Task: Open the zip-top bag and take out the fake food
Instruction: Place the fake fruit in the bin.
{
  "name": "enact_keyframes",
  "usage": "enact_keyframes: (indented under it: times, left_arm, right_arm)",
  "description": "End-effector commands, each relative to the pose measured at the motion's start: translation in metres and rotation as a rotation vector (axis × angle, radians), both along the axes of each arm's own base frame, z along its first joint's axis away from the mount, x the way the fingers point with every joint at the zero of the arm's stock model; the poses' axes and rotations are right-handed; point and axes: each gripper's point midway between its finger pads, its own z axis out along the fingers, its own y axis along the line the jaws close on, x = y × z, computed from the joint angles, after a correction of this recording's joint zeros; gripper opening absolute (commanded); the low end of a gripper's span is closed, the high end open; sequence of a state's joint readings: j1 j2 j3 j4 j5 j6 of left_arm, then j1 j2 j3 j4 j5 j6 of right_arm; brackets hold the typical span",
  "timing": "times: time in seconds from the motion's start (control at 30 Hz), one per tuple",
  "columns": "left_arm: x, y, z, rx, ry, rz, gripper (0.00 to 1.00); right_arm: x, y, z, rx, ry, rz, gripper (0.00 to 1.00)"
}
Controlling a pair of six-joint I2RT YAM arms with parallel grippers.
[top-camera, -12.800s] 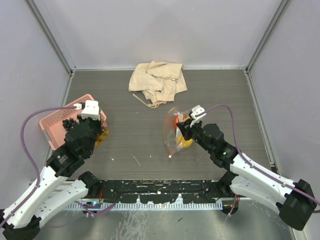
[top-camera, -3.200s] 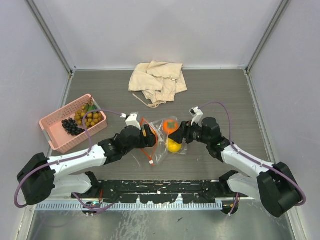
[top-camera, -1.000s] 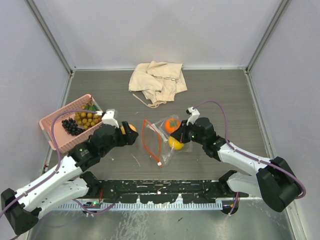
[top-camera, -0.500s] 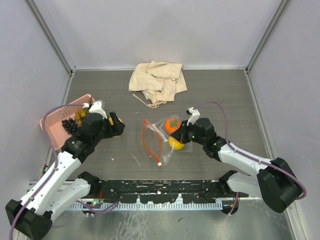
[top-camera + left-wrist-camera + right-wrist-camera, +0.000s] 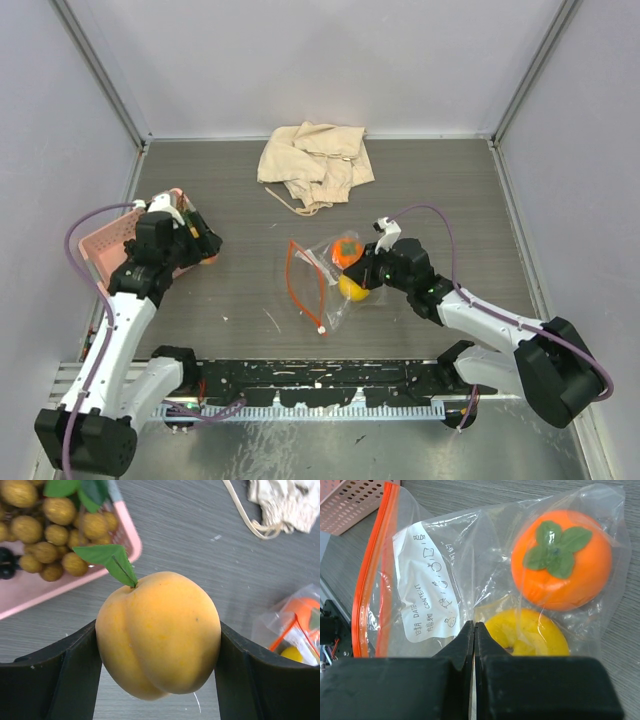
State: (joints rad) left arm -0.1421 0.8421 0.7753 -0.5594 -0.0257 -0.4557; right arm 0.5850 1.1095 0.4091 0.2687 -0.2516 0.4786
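The zip-top bag (image 5: 312, 278) lies mid-table, its orange-red zip strip (image 5: 370, 580) standing apart at the mouth. Inside it sit an orange persimmon-like fruit (image 5: 560, 565) and a yellow lemon (image 5: 530, 632). My right gripper (image 5: 474, 627) is shut, pinching the bag's film beside the lemon. My left gripper (image 5: 158, 645) is closed on an orange-yellow peach (image 5: 160, 635) with a green leaf, held above the table just by the pink basket's (image 5: 65, 582) near rim. A tan berry cluster (image 5: 55, 530) and dark grapes (image 5: 5, 562) lie in that basket.
The pink mesh basket (image 5: 100, 245) stands at the left edge. A crumpled beige cloth (image 5: 313, 160) with a loose cord lies at the back centre. Grey walls close in the table on three sides.
My left arm has carried the peach away from the bag, leftwards to the basket's edge. The right gripper and the bag have come down lower.
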Motion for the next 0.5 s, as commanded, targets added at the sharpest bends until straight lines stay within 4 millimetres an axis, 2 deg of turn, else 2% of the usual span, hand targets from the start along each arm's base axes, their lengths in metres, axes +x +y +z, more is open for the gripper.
enact_keyframes:
  times: [0.0, 0.27, 0.47]
  left_arm:
    - [0.01, 0.021, 0.014, -0.01, -0.023, 0.033, 0.18]
    - [0.022, 0.077, 0.003, -0.062, 0.009, 0.23, 0.18]
    - [0.025, 0.122, 0.002, -0.075, 0.012, 0.413, 0.18]
  right_arm:
    - [0.008, 0.004, 0.024, 0.042, -0.1, 0.011, 0.03]
    - [0.007, 0.011, 0.035, 0.08, -0.137, 0.052, 0.03]
    - [0.006, 0.018, 0.029, 0.098, -0.131, 0.095, 0.04]
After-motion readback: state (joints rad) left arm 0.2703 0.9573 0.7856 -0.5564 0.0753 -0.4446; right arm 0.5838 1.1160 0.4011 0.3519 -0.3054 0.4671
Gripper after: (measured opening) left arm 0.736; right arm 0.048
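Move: The left gripper still holds the peach just right of the bin and some 10 cm above it; the bin's middle lies about 18 cm to the left and 7 cm ahead. Inside it, the golden fruit bunch is roughly 10 cm left and 9 cm ahead of the gripper, the black grapes about 19 cm left and 5 cm ahead, all some 10 cm below. From the right gripper the bin lies around 52 cm left, 7 cm ahead and slightly lower. Swing the left gripper with the peach about 10 cm to the left towards the bin's near side, letting it sink a little over 2 cm on the way. Turn the hand some 20 degrees counter-clockwise, tip the fingers slightly down and keep the grip on the peach. Keep the right gripper pinching the bag. ##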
